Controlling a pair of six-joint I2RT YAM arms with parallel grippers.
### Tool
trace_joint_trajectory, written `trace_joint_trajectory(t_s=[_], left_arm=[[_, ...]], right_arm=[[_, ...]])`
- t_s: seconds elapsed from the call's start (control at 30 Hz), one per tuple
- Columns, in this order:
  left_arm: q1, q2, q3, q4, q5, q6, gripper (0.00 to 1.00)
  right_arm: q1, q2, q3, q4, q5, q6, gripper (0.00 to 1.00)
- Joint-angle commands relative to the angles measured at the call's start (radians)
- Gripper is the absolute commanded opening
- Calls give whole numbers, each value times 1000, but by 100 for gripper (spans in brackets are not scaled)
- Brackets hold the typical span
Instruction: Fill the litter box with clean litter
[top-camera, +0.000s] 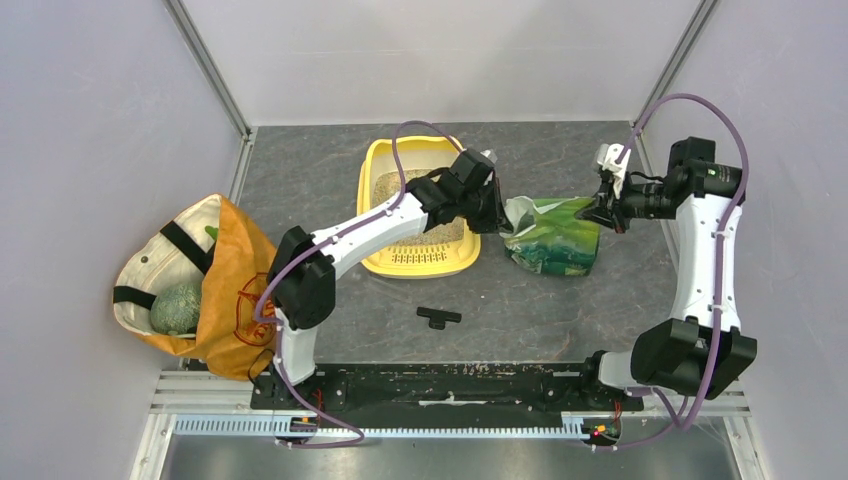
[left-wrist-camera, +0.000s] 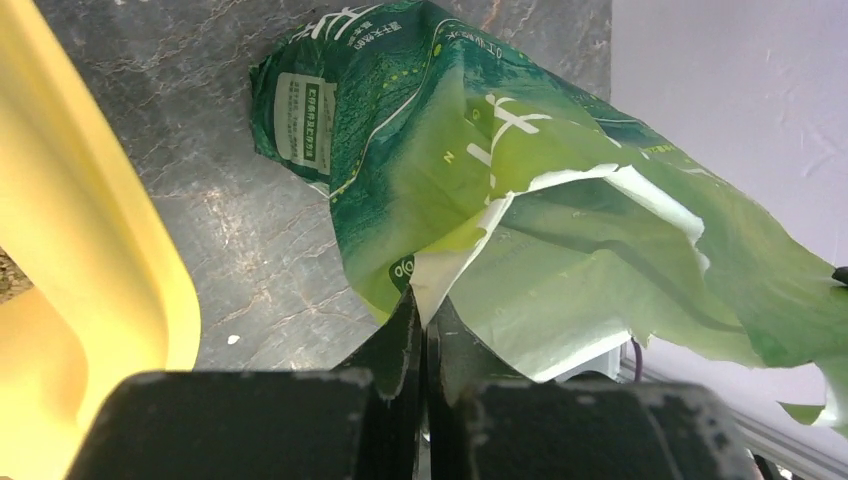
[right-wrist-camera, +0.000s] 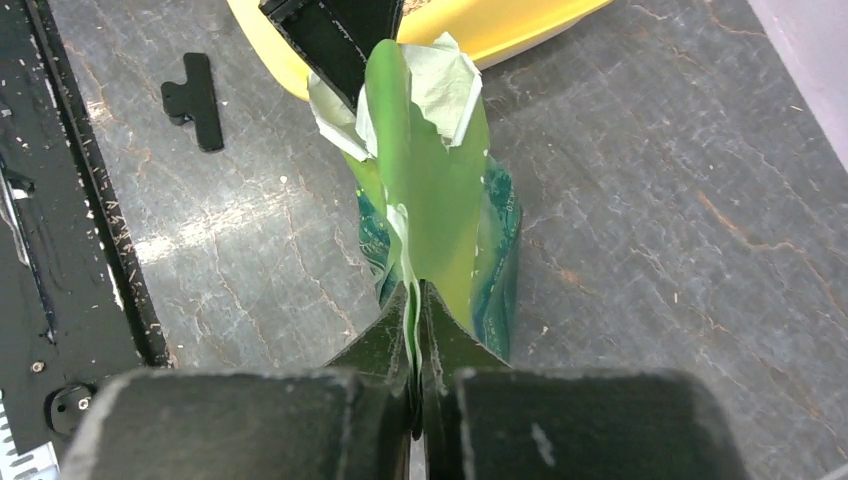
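The yellow litter box (top-camera: 372, 178) lies mid-table, its slotted lip toward the near end, with beige clean litter (top-camera: 385, 186) showing inside behind my left arm. To its right stands a green printed bag (top-camera: 555, 235), top edge open. My left gripper (top-camera: 503, 222) is shut on the bag's left top edge (left-wrist-camera: 425, 295); the box rim (left-wrist-camera: 110, 260) shows at the left of that wrist view. My right gripper (top-camera: 603, 212) is shut on the bag's right top edge (right-wrist-camera: 415, 290). The bag (right-wrist-camera: 430, 190) stands between both grippers, with the box (right-wrist-camera: 500, 25) beyond.
An orange-and-cream tote bag (top-camera: 200, 280) with a green thing inside lies at the left wall. A small black clip (top-camera: 438, 316) rests on the grey tabletop in front of the box, also seen as the clip (right-wrist-camera: 195, 100). White walls close in the left, back and right.
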Motion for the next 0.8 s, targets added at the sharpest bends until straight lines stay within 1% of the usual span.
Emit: trace_joint_trajectory(t_s=[0.0, 0.03, 0.07, 0.1, 0.13, 0.17, 0.2, 0.27, 0.3, 0.33, 0.37, 0.43, 0.5, 0.53, 0.57, 0.6, 0.67, 0.7, 0.73, 0.77], left_arm=[[-13, -96, -29, 30, -44, 75, 2], [-12, -101, -23, 29, -50, 90, 6], [-13, -104, -14, 29, -57, 104, 16], [-13, -103, -2, 29, -61, 121, 31], [-13, -103, 11, 28, -65, 138, 40], [-13, -103, 25, 26, -78, 150, 45], [-12, -104, 39, 23, -92, 171, 54], [-9, -107, 76, 5, -113, 212, 68], [-7, -114, 83, 3, -114, 233, 73], [-2, -124, 88, -2, -115, 260, 82], [2, -140, 89, -5, -114, 307, 88], [19, -185, 73, -11, -121, 397, 88], [52, -250, 24, 1, -79, 524, 89], [68, -295, -3, 4, -44, 597, 89], [97, -334, -41, 5, -8, 656, 89], [126, -384, -71, -2, 64, 728, 89], [211, -471, -125, -67, 205, 866, 90], [249, -516, -148, -116, 279, 975, 90], [286, -549, -159, -212, 312, 1076, 90], [312, -590, -172, -311, 349, 1230, 88]], right_arm=[[7, 5, 5, -4, -38, -40, 17], [7, 5, 10, -10, -34, -39, 25], [7, 2, 17, -14, -28, -36, 34], [7, -1, 24, -13, -23, -28, 40], [5, -5, 31, -13, -21, -19, 45], [4, -9, 42, -14, -22, -6, 48], [3, -14, 48, -15, -23, 4, 49], [2, -28, 55, -14, -25, 18, 53], [2, -37, 53, -13, -26, 20, 57], [1, -44, 52, -9, -27, 25, 61], [1, -50, 50, 0, -28, 42, 65], [2, -59, 51, 50, -27, 122, 73], [-1, -66, 56, 121, -21, 218, 86], [-2, -70, 60, 154, -20, 260, 90], [-3, -72, 65, 182, -21, 291, 91], [-3, -75, 70, 206, -24, 328, 91], [-4, -86, 84, 245, -28, 387, 92], [-5, -95, 90, 274, -28, 435, 92], [-6, -105, 95, 305, -27, 479, 93], [-5, -116, 100, 331, -25, 521, 93]])
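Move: The left hand still pinches the open rim of the litter bag, whose middle is about 10 cm to its right, 3 cm ahead and 9 cm below. From that hand the litter box's middle lies some 12 cm ahead, 18 cm left and 14 cm down; the black clip, some 12 cm back, 14 cm left and 17 cm down. From the right hand, shut on the bag's top flap, the bag's middle is about 2 cm ahead, 5 cm left and 17 cm below. Upwards first, then swinging left too, the left hand opens wide, lets go of the bag's rim and pulls away about 12 cm up and 13 cm left, rolling some 40 degrees. The right hand opens nearly fully as well, releases the flap after barely moving, then rises about 4 cm, drifting slightly forward. ##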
